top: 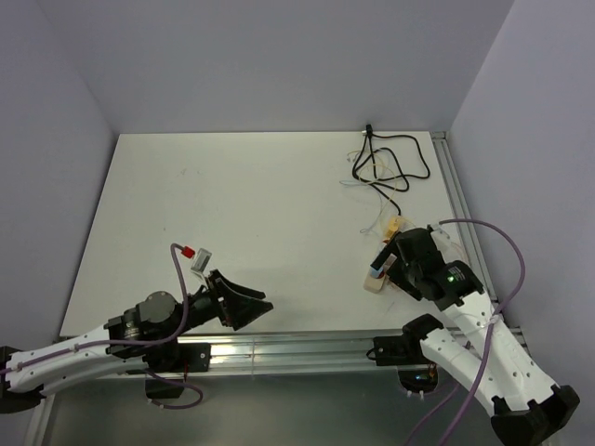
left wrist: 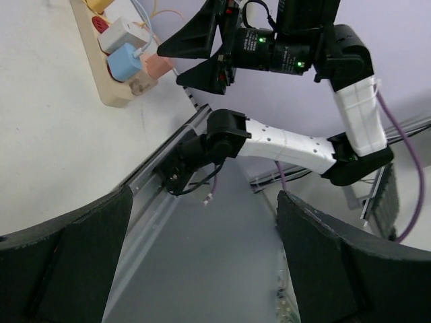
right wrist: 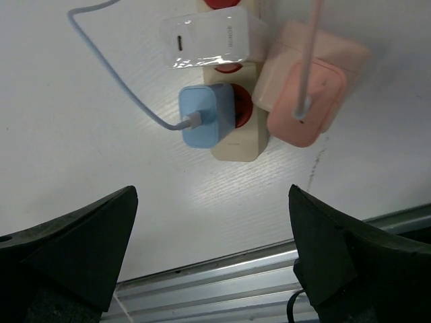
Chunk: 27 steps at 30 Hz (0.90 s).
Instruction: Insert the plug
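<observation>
A beige power strip (right wrist: 244, 140) lies on the white table near its front right corner. A blue plug (right wrist: 205, 116) with a pale blue cable sits in the strip's socket nearest me. Behind it is a white charger (right wrist: 205, 40), and a pink charger (right wrist: 303, 94) lies tilted against the strip's right side. My right gripper (right wrist: 212, 256) hangs open just above and short of the strip, holding nothing. In the top view the right gripper (top: 386, 265) covers most of the strip (top: 375, 284). My left gripper (top: 253, 307) is open and empty at the front left, pointing toward the strip (left wrist: 118, 94).
A tangle of black cable (top: 390, 167) lies at the back right. A small red and white connector (top: 195, 256) is mounted on the left arm. An aluminium rail (top: 307, 348) runs along the table's near edge. Grey walls close in the sides and back.
</observation>
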Each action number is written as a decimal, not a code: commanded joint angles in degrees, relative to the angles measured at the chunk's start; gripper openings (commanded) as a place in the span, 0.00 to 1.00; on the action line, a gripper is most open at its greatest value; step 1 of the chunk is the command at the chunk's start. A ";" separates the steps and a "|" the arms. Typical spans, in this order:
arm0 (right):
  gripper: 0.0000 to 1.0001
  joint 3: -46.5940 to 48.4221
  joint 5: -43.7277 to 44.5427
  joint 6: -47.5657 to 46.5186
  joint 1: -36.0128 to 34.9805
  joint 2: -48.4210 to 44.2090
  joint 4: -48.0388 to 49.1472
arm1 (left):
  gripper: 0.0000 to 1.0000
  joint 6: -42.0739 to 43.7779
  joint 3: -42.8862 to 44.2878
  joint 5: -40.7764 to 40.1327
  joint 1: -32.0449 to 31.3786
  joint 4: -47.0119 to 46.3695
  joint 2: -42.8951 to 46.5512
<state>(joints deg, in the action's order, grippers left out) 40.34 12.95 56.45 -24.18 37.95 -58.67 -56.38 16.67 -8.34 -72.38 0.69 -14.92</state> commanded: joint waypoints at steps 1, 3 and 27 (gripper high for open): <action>1.00 0.00 -0.91 -2.21 -1.83 -0.08 7.08 | 0.93 -6.19 -2.51 -0.62 -0.22 2.03 4.79; 0.98 1.57 -1.26 -3.27 -2.88 2.46 7.87 | 0.93 -9.09 -4.70 -2.11 -0.22 2.74 8.48; 0.53 3.78 12.01 -3.45 -7.10 22.78 12.36 | 0.91 -7.78 -0.67 -7.22 -0.22 11.09 11.58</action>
<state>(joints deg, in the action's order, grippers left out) 43.07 21.87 52.21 -30.98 60.16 -48.29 -65.52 13.21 -14.92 -72.38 11.94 -2.90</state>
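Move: The blue plug stands on the power strip about 6 cm ahead of the right hand, barely 1 cm to its left and some 6 cm below. The white plug is roughly 4 cm beyond the blue one and 2 cm to its right; the pink plug, on its adapter, lies about 6 cm to the right of the blue one and 1 cm nearer. From the left hand, the blue plug is about 15 cm ahead, 27 cm right and 17 cm below. Forward with a small swing to its left, then forward and down, the empty right hand travels about 5 cm out and 3 cm down onto the blue plug, rolling left side down by some 13 degrees while its fingers narrow from wide open to about half, one on either side of the plug's near end. The empty left hand drifts a few centimetres left and down, away from the plugs, tipping slightly. ##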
